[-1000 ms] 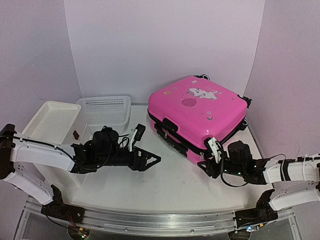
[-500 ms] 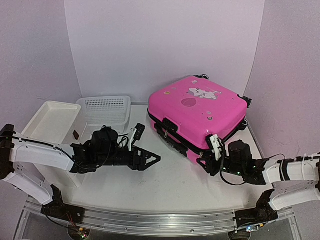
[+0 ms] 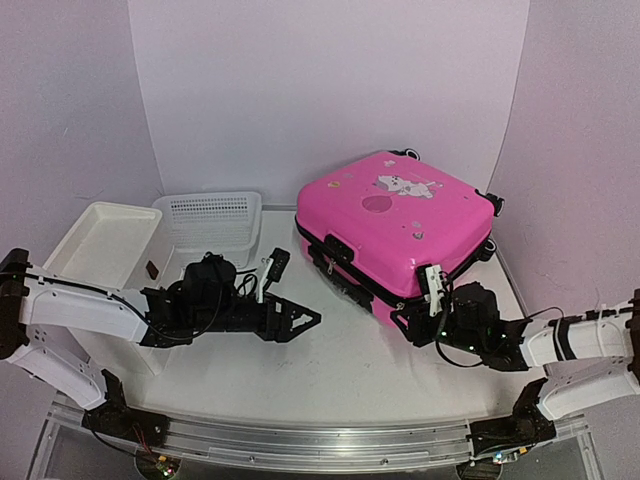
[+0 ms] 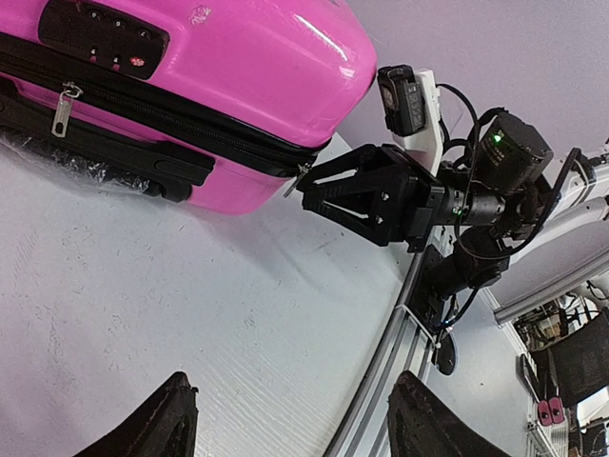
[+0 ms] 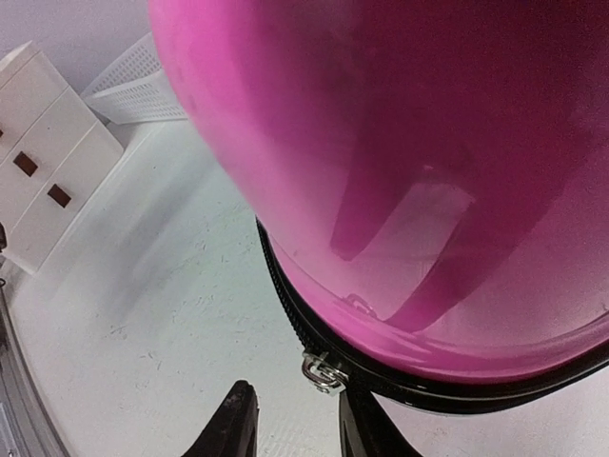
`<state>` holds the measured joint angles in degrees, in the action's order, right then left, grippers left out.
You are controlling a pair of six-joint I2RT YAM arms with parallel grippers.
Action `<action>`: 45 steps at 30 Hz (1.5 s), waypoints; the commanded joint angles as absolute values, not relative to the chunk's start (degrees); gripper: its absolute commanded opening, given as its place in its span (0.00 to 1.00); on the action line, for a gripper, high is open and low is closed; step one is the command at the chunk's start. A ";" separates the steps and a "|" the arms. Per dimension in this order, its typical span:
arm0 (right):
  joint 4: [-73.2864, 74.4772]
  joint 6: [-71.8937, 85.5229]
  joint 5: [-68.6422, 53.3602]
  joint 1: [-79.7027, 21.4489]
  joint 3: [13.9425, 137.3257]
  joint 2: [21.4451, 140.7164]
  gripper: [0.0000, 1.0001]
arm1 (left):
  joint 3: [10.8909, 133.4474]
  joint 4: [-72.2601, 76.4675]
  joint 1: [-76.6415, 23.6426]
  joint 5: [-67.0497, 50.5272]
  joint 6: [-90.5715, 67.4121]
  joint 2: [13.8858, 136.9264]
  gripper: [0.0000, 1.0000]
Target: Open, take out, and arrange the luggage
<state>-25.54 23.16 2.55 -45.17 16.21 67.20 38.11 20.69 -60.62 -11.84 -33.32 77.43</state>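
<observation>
The pink luggage (image 3: 395,225) lies flat at the back right, zipped shut, its lock (image 4: 100,38) and black handle facing the left arm. My right gripper (image 3: 405,325) is at its near corner. In the right wrist view the luggage (image 5: 400,143) fills the upper frame, and a silver zipper pull (image 5: 322,371) hangs off the black zipper just ahead of the right gripper (image 5: 300,419). The jaws stand narrowly apart with nothing between them. My left gripper (image 3: 300,320) hovers wide open over the table, its fingers (image 4: 176,424) holding nothing.
A white mesh basket (image 3: 210,220) sits at the back left, beside a white drawer unit (image 3: 100,245) with its top tray open. The metal rail (image 3: 300,440) runs along the near edge. A second zipper pull (image 4: 62,109) hangs by the lock.
My right gripper has pushed forward to the luggage's near corner and its jaws have narrowed. The left arm has not moved.
</observation>
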 commanded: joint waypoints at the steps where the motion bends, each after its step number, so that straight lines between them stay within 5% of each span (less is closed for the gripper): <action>1: -33.22 27.28 16.49 -42.98 18.42 67.89 0.32 | 38.32 22.05 -60.29 -11.99 -34.01 75.61 0.69; 27: -23.82 43.20 27.33 -42.98 27.12 73.20 0.00 | 37.71 22.06 -60.25 -11.78 -34.44 75.95 0.69; 37: -2.05 42.43 28.73 -45.05 32.51 67.22 0.00 | 37.83 22.06 -60.22 -11.02 -33.93 76.46 0.69; 45: 33.95 27.78 24.31 -45.06 46.56 65.94 0.04 | 45.39 22.26 -59.81 -17.71 -25.90 84.37 0.69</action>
<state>13.32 36.32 20.51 -45.45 37.06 67.68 38.98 20.34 -60.14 -13.15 -32.84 80.27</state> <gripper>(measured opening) 0.007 0.700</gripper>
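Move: My right hand stands at the suitcase's near corner, with the corner zipper pull just about 2 cm ahead of its fingertips, level with them in height. The lock plate is some 12 cm ahead and 10 cm to the left, with the second zipper pull about 9 cm ahead and 12 cm left; the suitcase's middle lies roughly 15 cm straight ahead. From my left hand, the corner pull is about 5 cm ahead, 17 cm right and a little lower. With my right hand I ease forward about 2.5 cm into the corner at the zipper pull, shutting the part-open fingers fully and bearing on the seam as the wrist swings clockwise. Then I draw the shut, empty fingers off to the right some 5 cm and up about 2 cm, rolling the hand over and leaving the pull behind. ##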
